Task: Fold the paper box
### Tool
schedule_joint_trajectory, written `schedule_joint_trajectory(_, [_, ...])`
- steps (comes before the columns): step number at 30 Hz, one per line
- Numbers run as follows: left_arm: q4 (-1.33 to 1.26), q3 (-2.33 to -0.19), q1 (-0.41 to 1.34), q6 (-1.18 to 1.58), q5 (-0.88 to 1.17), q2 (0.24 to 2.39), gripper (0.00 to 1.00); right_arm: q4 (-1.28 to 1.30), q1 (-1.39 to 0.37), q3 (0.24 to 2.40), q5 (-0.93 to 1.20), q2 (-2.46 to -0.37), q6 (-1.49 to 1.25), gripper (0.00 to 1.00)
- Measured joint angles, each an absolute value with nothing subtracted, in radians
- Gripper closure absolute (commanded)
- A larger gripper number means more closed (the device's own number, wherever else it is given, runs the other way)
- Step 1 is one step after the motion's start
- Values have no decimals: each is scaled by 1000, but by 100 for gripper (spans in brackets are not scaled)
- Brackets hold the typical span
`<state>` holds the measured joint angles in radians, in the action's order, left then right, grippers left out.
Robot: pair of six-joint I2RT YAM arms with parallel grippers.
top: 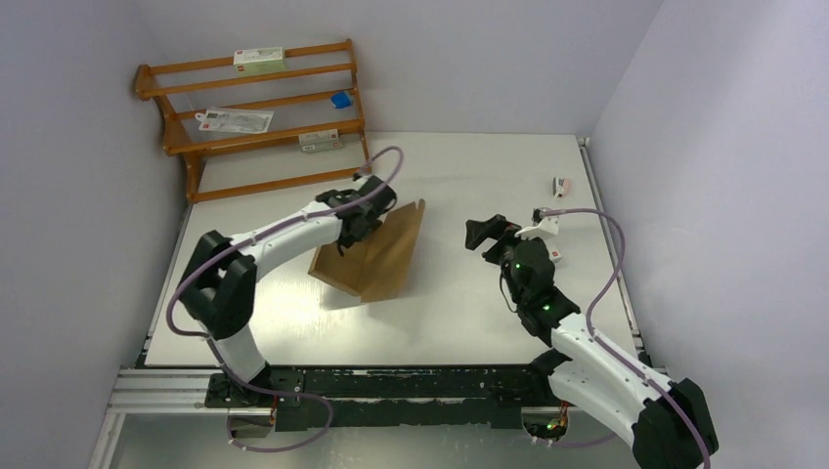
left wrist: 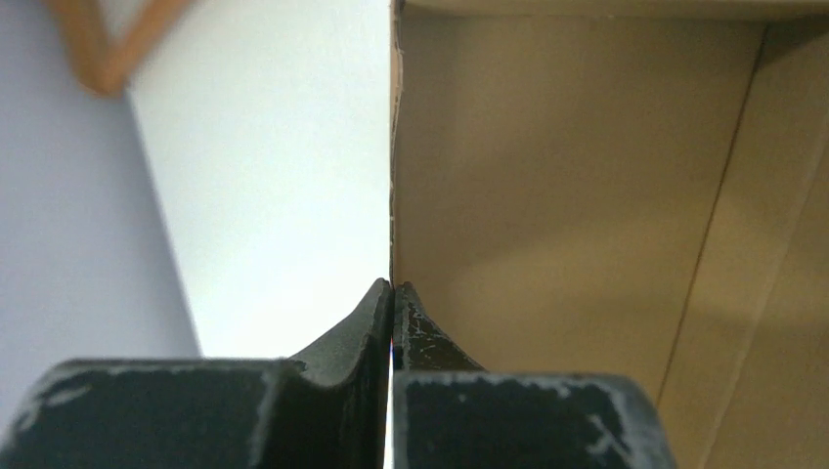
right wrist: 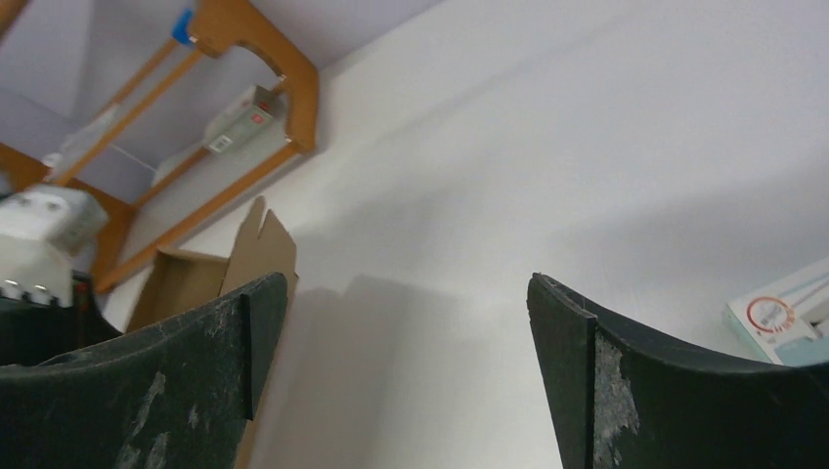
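Observation:
The paper box (top: 383,256) is brown cardboard, partly folded, standing on the white table left of centre with one panel raised. My left gripper (top: 364,220) reaches to its upper left edge. In the left wrist view the jaws (left wrist: 392,285) are pressed together on the thin edge of a cardboard panel (left wrist: 567,195), whose inner face fills the right half. My right gripper (top: 484,234) hovers to the right of the box, apart from it. It (right wrist: 403,283) is open with only bare table between its fingers, and a box flap (right wrist: 262,234) shows past its left finger.
A wooden rack (top: 259,107) stands at the back left against the wall, holding small white cartons and a blue item. Two small cartons lie on the right of the table, one far back (top: 560,184) and one beside the right arm (top: 555,252).

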<state>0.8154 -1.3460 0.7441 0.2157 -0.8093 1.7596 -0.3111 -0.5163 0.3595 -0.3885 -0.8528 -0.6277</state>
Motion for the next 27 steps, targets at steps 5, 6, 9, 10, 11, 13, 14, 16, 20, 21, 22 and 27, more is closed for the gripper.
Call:
schedule_joint_trajectory(5, [700,-1148,593,272,-552,1645,95,-263,-516,408,-361,-798,-607,3])
schedule_joint_trajectory(6, [681,-1116,569,285,-511,1627,95,-261,-516,413,-354,-796,-604,3])
schedule_joint_trajectory(9, [612,-1015,498,348,-398,1573,95,-253,-516,421,-331,-796,-595,3])
schedule_joint_trajectory(10, [593,-982,477,382,-367,1554,95,-248,-516,421,-324,-797,-592,3])
schedule_joint_trajectory(11, [576,-950,459,425,-336,1537,95,-242,-516,421,-317,-801,-589,3])
schedule_joint_trajectory(13, [561,-914,445,496,-304,1518,95,-236,-516,421,-304,-806,-585,3])
schedule_joint_trajectory(14, [559,-899,443,540,-287,1514,95,-234,-516,421,-297,-810,-582,3])
schedule_joint_trajectory(16, [546,-871,442,616,-254,1514,95,-233,-516,421,-279,-819,-578,4])
schedule_joint_trajectory(20, [472,-785,442,781,-184,1488,95,-234,-516,426,-236,-843,-562,5])
schedule_joint_trajectory(21, [443,-757,441,824,-172,1468,95,-235,-516,427,-225,-848,-558,6])
schedule_joint_trajectory(22, [403,-720,440,874,-158,1442,95,-235,-516,429,-211,-853,-552,6])
schedule_joint_trajectory(27, [296,-600,459,1070,-123,1348,84,-234,-516,444,-139,-867,-514,2])
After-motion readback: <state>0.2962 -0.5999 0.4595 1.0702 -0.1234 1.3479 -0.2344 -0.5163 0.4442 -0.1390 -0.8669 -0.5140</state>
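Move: The left hand already pinches the wall of the half-folded paper box, whose middle lies about 5 cm to its right, 1 cm back and 4 cm below. The table spot the box goes to is some 4 cm back, 4 cm right and 14 cm down; the raised lid panel stands about 9 cm right, level ahead. From the open right hand the box lies roughly 20 cm left, 4 cm back and 9 cm below. Left hand, still pinching, swings the box wall down 10 cm, back 8, counter-clockwise; right edges 4 cm left. ##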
